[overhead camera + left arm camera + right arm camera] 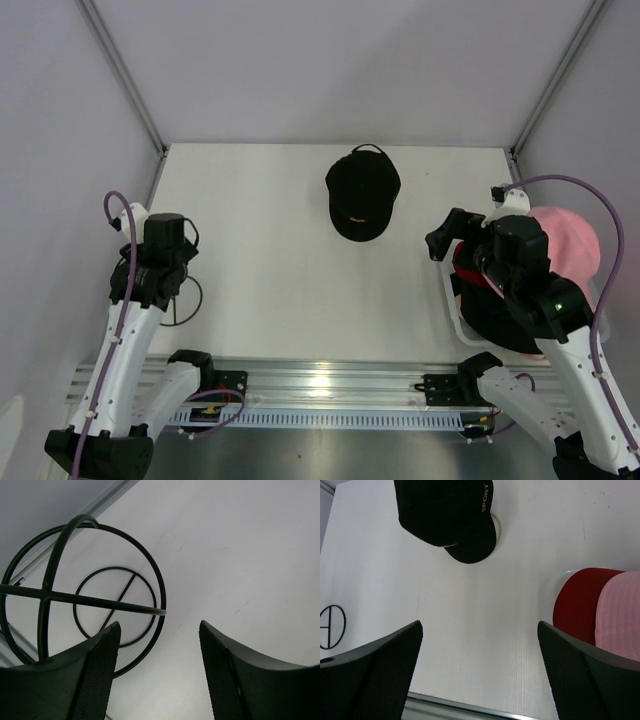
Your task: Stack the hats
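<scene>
One black peaked cap (362, 195) lies alone on the white table, toward the back centre; the right wrist view shows it (445, 510) with "SPORT" on its side. Other hats sit in a white basket (452, 305) at the right: a pink one (572, 240), a red one (468, 272) and a black one (498, 322). My right gripper (479, 624) hangs open above bare table just left of the basket, with the red hat (577, 602) and the pink hat (620, 615) beside its right finger. My left gripper (159, 625) is open at the table's left edge, holding nothing.
A black wire stand (75, 599) made of rings and a crossbar sits on the table under the left gripper, also visible from above (185, 300) and as a small stand (330, 626) in the right wrist view. Grey walls enclose the table on three sides.
</scene>
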Robot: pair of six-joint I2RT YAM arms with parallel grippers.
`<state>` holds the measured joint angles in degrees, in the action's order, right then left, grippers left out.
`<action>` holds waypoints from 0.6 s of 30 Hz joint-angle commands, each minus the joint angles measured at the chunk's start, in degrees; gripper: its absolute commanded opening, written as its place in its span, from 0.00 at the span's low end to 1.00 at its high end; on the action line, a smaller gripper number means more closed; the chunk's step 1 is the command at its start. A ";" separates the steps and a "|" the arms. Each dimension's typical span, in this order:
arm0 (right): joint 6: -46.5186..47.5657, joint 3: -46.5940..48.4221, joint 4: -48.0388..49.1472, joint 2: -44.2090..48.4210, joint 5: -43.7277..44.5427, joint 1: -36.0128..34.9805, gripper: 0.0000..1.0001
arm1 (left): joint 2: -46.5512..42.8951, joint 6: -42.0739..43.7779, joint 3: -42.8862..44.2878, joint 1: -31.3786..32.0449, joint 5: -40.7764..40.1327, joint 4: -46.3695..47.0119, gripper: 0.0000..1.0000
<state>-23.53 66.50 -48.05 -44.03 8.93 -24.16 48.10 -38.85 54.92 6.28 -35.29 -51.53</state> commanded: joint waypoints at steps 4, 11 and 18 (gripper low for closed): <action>0.24 -1.28 4.10 -0.88 -1.37 0.17 0.99 | 0.84 2.21 0.10 -1.09 -4.08 6.53 0.71; 0.32 -2.25 6.66 -1.41 -1.55 0.08 0.99 | 8.32 1.67 3.88 -2.15 -4.00 6.35 0.57; 2.34 0.55 3.23 -3.78 11.10 1.92 0.99 | 4.03 4.30 1.69 -3.03 2.32 10.38 0.14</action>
<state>-23.07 64.12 -44.51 -46.50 12.34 -23.57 55.57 -36.88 56.36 3.92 -35.44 -45.71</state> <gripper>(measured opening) 0.993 0.169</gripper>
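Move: From the left hand, the middle of the black wire rack lies roughly 2 cm ahead, 6 cm to the left and 8 cm lower, so its right-hand rim is almost at the open fingers. The black hat stands about 18 cm farther out than this hand and some 44 cm to its right, 6 cm lower. From the idle right hand, the rack is about 62 cm to the left, 2 cm ahead and 17 cm below. The left hand eases about 3 cm forward and closes its fingers at the right-hand rim of the black rack. ##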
